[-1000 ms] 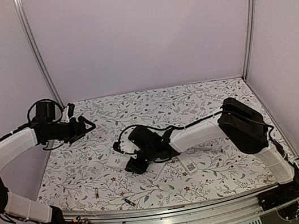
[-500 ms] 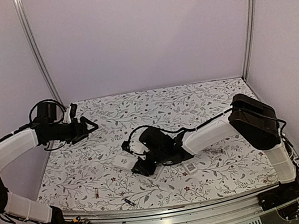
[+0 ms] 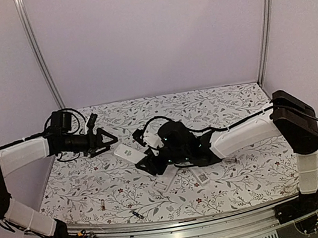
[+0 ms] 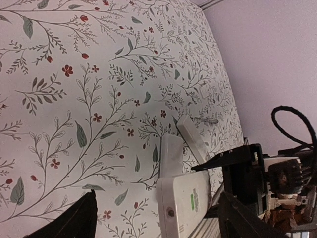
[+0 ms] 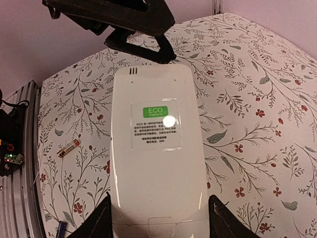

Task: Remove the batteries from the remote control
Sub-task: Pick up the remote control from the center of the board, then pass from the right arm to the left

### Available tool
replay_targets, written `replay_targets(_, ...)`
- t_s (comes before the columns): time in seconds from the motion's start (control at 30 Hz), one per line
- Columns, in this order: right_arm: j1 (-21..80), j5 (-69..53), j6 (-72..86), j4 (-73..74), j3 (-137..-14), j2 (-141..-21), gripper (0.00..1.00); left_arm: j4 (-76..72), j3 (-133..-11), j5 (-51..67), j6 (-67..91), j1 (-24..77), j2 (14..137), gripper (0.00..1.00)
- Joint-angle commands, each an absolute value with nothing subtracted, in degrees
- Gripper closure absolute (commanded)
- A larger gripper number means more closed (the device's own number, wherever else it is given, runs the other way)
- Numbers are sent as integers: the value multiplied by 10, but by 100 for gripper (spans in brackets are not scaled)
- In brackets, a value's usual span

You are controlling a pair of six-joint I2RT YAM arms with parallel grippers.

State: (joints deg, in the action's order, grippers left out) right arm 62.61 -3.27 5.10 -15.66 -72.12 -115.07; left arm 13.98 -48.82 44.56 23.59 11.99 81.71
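My right gripper (image 5: pixel 158 218) is shut on the white remote control (image 5: pixel 156 158) and holds it off the table, its back with the green ECO label facing up. The back shows no opening, so anything inside is hidden. In the top view the remote control (image 3: pixel 128 153) points left toward my left gripper (image 3: pixel 106 141). The left gripper (image 4: pixel 157 208) is open, and the remote's free end (image 4: pixel 183 206) lies just short of its fingertips without touching them. A red-orange battery (image 5: pixel 68 147) and a dark battery (image 5: pixel 60 228) lie loose on the floral tabletop.
Two more white remote-like pieces (image 4: pixel 171 154) (image 4: pixel 194 139) lie flat beneath the held one, with a thin grey pen-like tool (image 4: pixel 205 120) beyond them. Walls enclose the table (image 3: pixel 217 100) at the left, back and right.
The right arm has lifted the remote control. The left gripper has reached right, so its open fingers are now close to the remote's end.
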Motion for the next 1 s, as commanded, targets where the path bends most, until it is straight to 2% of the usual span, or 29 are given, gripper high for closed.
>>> replay_targets(0.0, 627, -19, 63, -199, -708, -1115, 75, 122, -480, 486, 239, 143, 839, 16)
replay_targets(0.2, 627, -7, 60, -204, -706, -1105, 75, 110, -480, 527, 242, 160, 852, 21)
replay_targets(0.5, 628, -3, 55, -201, -706, -1105, 74, 99, -476, 555, 248, 162, 859, 50)
replay_targets(0.97, 631, 20, 32, -183, -708, -1113, 74, 97, -475, 563, 251, 163, 867, 74)
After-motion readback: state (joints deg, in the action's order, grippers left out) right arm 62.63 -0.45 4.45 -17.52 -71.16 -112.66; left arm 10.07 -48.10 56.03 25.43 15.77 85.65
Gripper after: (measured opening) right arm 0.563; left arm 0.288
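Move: The left hand, empty and open, has the remote control's middle about 5 cm back, 7 cm right and a little below. For the right hand, already gripping the near end, that middle lies some 5 cm left, 2 cm ahead and slightly above. The white remote on the table is roughly 5 cm right of the right hand, level fore and aft, 11 cm below; the buttoned remote lies about 18 cm right, likewise level fore and aft and 11 cm below. The left fingers come around the free end of the remote control and narrow from wide open to under a third, one over its label face, seeming to touch by the end; the hand first slides about 4 cm right and 3 cm back, turning some 10 degrees clockwise. The right hand keeps its grip, lifts about 2.5 cm early on, then holds nearly still. ##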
